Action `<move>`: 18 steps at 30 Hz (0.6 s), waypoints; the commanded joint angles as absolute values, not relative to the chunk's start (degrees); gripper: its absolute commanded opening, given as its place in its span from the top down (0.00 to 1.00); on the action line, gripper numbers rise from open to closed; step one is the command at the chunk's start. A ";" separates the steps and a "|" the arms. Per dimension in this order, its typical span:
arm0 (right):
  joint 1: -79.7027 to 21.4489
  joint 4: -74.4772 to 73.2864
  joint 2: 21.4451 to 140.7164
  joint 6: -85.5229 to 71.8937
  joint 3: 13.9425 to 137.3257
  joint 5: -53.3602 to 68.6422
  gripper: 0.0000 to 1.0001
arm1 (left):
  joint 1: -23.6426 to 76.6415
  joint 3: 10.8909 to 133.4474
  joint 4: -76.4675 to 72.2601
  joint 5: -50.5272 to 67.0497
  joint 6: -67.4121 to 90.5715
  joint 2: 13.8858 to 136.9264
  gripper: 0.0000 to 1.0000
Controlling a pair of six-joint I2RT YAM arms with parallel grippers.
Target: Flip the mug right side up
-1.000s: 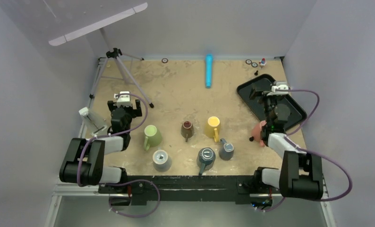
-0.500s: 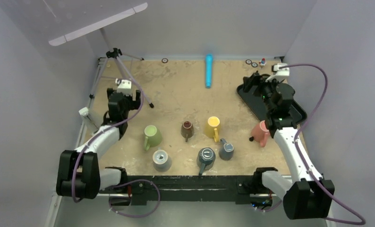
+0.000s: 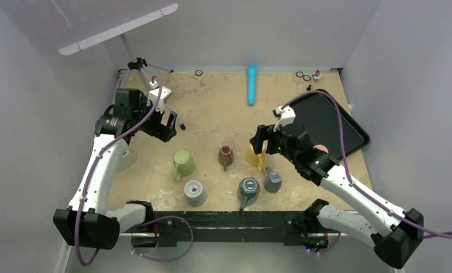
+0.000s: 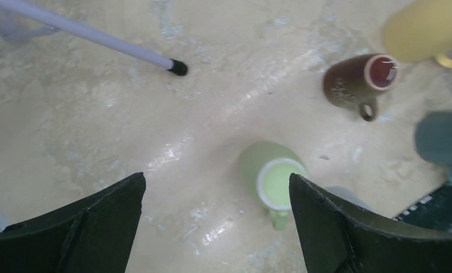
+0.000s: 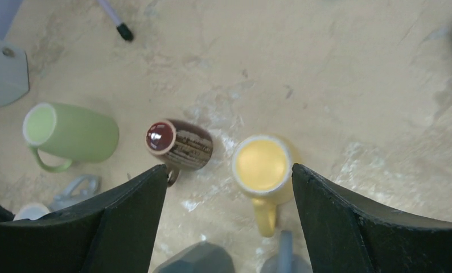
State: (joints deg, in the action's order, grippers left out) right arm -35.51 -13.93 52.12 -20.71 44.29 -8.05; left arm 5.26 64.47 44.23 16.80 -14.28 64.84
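Several mugs stand in the middle of the table. A green mug (image 3: 184, 165) (image 4: 272, 176) and a brown mug (image 3: 225, 155) (image 5: 181, 143) stand base up. The yellow mug (image 3: 257, 154) (image 5: 262, 165) stands base up. A grey mug (image 3: 194, 192) sits base up near the front. My right gripper (image 3: 262, 139) (image 5: 229, 168) hovers open above the yellow mug and holds nothing. Further back and left, my left gripper (image 3: 165, 122) (image 4: 215, 182) hangs open and empty, with the green mug below its right finger.
Two blue-grey mugs (image 3: 247, 190) (image 3: 272, 181) sit near the front edge. A pink mug (image 3: 321, 149) shows behind my right arm, by the black tray (image 3: 337, 122). A tripod (image 3: 150, 85) stands at the back left and a blue cylinder (image 3: 251, 85) at the back.
My right arm swung from over the tray to above the yellow mug, its jaws narrowing slightly. My left arm rose and stretched out towards the table's middle, still wide open.
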 commanded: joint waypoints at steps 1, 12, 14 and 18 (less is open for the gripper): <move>-43.52 -20.00 55.79 -30.79 42.81 -19.23 0.18 | 4.99 75.08 62.20 30.17 -16.48 67.17 0.00; -49.21 -18.39 68.12 -40.00 41.66 -27.38 0.33 | 5.01 77.03 60.30 29.04 -10.35 67.22 0.02; -49.19 -17.21 69.80 -40.48 41.16 -27.33 0.36 | 5.02 77.18 60.23 28.10 -10.38 67.04 0.02; -49.12 -14.26 72.53 -39.69 40.17 -27.46 0.49 | 5.01 77.02 59.95 27.58 -10.31 66.80 0.04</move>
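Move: The yellow mug, upside down with its handle towards the robot, lies about 2 cm ahead of the right hand, 3 cm to its left and 17 cm below. The brown mug stands 12 cm to the left of it; the blue-grey mug 9 cm nearer the robot and 7 cm right of it, the teal mug 14 cm nearer and 3 cm left of it. From the left hand the yellow mug is some 33 cm right, 1 cm back and 16 cm below. Down about 13 cm, easing back and left some 3 cm at first, the right hand sinks towards the yellow mug's handle, its fingers tipping some 20 degrees steeper and narrowing from wide to roughly half open, one on either side of the handle. The empty left hand rises, backs off and shifts right a few centimetres each, then stays. ##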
